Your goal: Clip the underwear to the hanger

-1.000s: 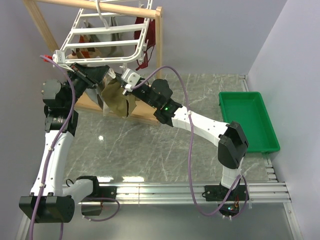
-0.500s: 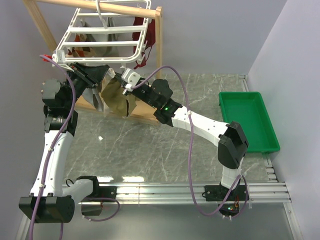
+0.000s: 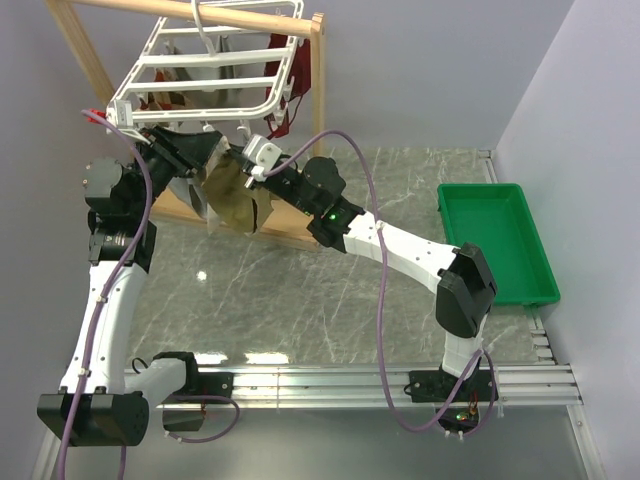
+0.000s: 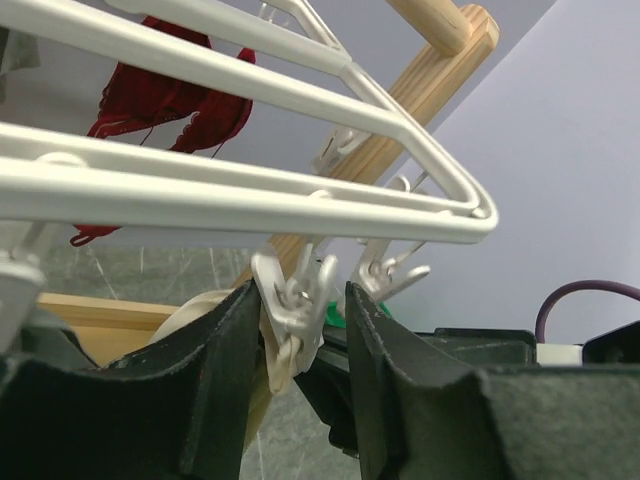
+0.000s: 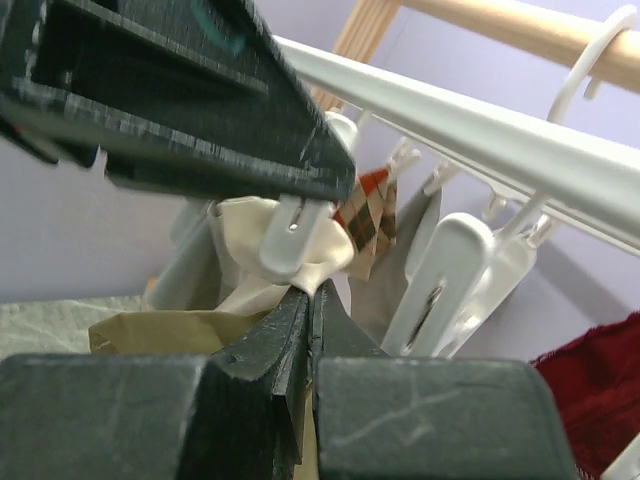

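Note:
The white grid hanger (image 3: pixel 200 75) hangs by its hook from a wooden rail. The tan underwear (image 3: pixel 232 195) dangles below its near edge. In the left wrist view a white clip (image 4: pixel 292 312) pinches the cream waistband (image 4: pixel 276 368). My left gripper (image 4: pixel 300 292) straddles that clip, open, with its left finger against the clip and a gap at the right finger. My right gripper (image 5: pixel 312 290) is shut on the waistband (image 5: pixel 335 255) just under the same clip (image 5: pixel 295 235). From above, both grippers (image 3: pixel 215 150) (image 3: pixel 240 165) meet under the hanger's front edge.
The wooden frame stand (image 3: pixel 250 20) carries the hanger. A dark red garment (image 3: pixel 285 85) and a grey garment (image 5: pixel 400 260) hang from other clips. More empty clips (image 5: pixel 440 280) dangle to the right. A green tray (image 3: pixel 495 240) sits at the table's right.
My left gripper's fingers have spread apart around the clip, which now grips the waistband. The hanger has swung slightly. My right gripper keeps its hold, unmoved.

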`<state>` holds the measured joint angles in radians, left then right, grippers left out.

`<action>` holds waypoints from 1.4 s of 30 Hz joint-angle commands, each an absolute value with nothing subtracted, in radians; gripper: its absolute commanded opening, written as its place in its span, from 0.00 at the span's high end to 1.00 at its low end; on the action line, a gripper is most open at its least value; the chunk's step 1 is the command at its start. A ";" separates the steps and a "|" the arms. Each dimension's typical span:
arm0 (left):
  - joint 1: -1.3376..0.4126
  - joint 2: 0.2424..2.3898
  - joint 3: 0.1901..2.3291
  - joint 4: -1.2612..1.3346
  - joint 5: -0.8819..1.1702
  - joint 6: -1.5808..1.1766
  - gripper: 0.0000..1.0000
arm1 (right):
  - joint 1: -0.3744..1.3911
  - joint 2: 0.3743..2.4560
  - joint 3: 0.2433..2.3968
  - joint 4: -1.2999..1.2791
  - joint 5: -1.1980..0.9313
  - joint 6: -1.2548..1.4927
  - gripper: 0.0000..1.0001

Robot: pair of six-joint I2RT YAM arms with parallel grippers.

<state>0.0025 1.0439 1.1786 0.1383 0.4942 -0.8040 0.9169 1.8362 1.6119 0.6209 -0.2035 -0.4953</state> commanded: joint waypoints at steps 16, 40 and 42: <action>-0.006 0.991 1.236 0.118 0.502 -0.749 0.27 | 0.928 1.813 1.697 0.657 -0.210 -0.479 1.00; 0.196 0.900 1.266 -0.258 0.549 -0.649 0.11 | 0.979 1.632 1.487 0.377 -0.310 -0.266 0.50; 0.265 0.897 1.250 -0.278 0.642 -0.631 0.11 | 0.941 1.594 1.434 0.359 -0.325 -0.229 0.49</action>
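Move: The waistband of the underwear is still pinched in the right fingers, and the clip meant for it is about 3 cm left of that hand, 1 cm ahead and 2 cm up. That same clip stands between the left fingertips, about 1 cm ahead of that hand. From the left hand, the next clip is some 7 cm right and 1 cm ahead, the grey garment about 6 cm left, level ahead, and 8 cm below, and the red bra roughly 15 cm right and 10 cm ahead. The clip at the waistband is freed first: the left fingers spread from under half to nearly full opening, and that hand backs off about 3 cm, then swings some 6 cm left and sinks slightly. The right hand, still pinching the waistband, lifts about 1 cm and pauses, then opens halfway, letting go as it draws back about 8 cm and down away from the clip, its wrist tilting some 20 degrees. ##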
